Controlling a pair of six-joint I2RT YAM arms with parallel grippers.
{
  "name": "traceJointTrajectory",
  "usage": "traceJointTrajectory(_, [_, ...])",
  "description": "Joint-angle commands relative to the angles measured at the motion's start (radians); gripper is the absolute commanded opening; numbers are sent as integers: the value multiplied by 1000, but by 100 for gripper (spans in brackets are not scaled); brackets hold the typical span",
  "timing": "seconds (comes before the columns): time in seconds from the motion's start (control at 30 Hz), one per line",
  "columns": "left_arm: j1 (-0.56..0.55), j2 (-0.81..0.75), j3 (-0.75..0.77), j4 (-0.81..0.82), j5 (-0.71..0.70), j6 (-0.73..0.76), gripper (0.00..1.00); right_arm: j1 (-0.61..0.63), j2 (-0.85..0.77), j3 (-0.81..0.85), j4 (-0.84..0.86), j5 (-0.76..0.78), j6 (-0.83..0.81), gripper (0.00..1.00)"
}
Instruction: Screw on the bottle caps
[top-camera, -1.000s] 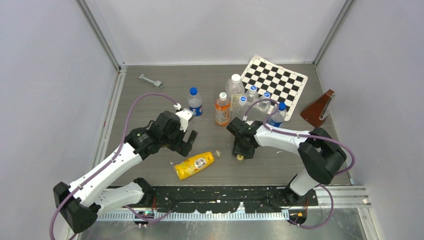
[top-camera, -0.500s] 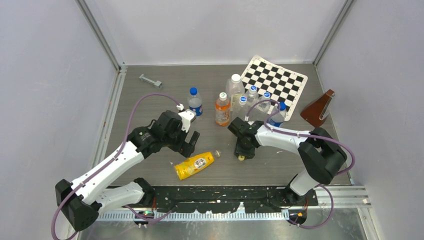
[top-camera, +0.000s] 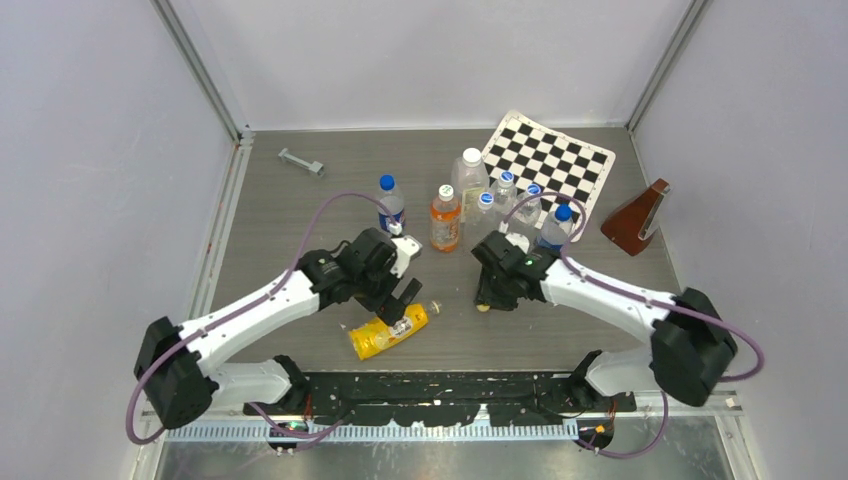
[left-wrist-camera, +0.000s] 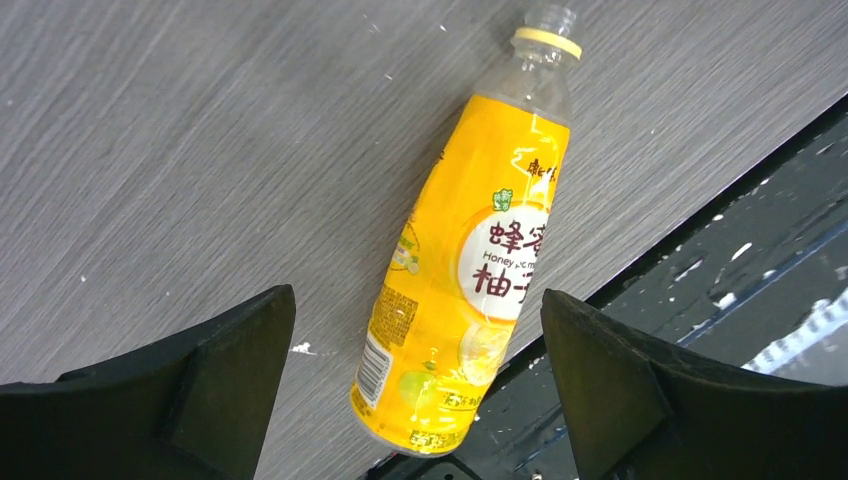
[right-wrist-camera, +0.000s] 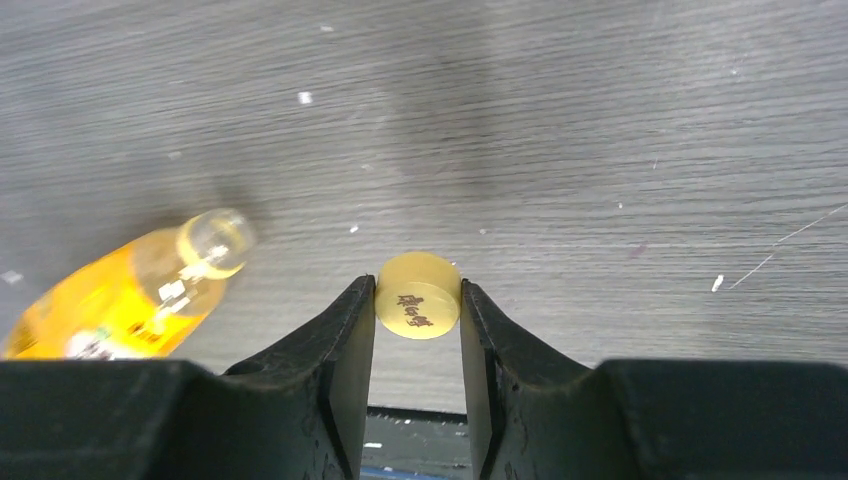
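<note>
The yellow juice bottle (top-camera: 390, 330) (left-wrist-camera: 470, 250) lies on its side near the table's front edge, its open neck (right-wrist-camera: 218, 240) pointing right and back. My left gripper (top-camera: 402, 300) (left-wrist-camera: 420, 375) hangs open just above it, one finger on each side of its lower body, not touching. My right gripper (top-camera: 487, 300) (right-wrist-camera: 418, 300) is shut on the yellow cap (right-wrist-camera: 418, 295) (top-camera: 484, 307), low over the table right of the neck. A small clear bottle with a blue label (top-camera: 390, 208) stands upright behind the left arm, a blue cap (top-camera: 387, 182) on it.
An orange-drink bottle (top-camera: 445, 218), a tall clear bottle (top-camera: 470, 173) and several small bottles (top-camera: 520, 205) cluster at the back centre. Behind them lies a checkerboard sheet (top-camera: 550, 160). A brown wedge (top-camera: 637, 218) stands right, a metal part (top-camera: 302, 161) back left, the black rail (top-camera: 450, 385) in front.
My left arm has swung right and forward, bringing its open gripper over the juice bottle. My right gripper has closed on the yellow cap, and its arm has lifted it a little.
</note>
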Motion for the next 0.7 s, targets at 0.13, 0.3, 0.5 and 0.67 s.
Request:
traceJointTrajectory(0.13, [-75, 160, 42, 61, -76, 63, 96, -1, -316, -35, 69, 17, -127, 1])
traceJointTrajectory(0.3, [-75, 192, 6, 135, -56, 31, 96, -2, -406, -75, 109, 24, -158, 1])
traceJointTrajectory(0.5, [-74, 233, -63, 243, -3, -37, 96, -1, -411, -88, 126, 10, -161, 1])
traceJointTrajectory(0.67, [-68, 283, -67, 242, -1, -66, 95, -2, -418, -93, 148, -6, -164, 1])
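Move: The open left hand hovers over the lying yellow bottle, whose middle is about 9 cm below, 2 cm back and 1 cm left. From that hand, the blue-capped bottle stands roughly 17 cm ahead and 2 cm left, the orange bottle 15 cm ahead and 8 cm right. The right hand, already pinching the yellow cap, has the yellow bottle's middle about 16 cm left, 3 cm back and 2 cm below. Left hand sinks 7 cm, drifting right towards the yellow bottle's neck, fingers open; right raises its held cap 8 cm. ##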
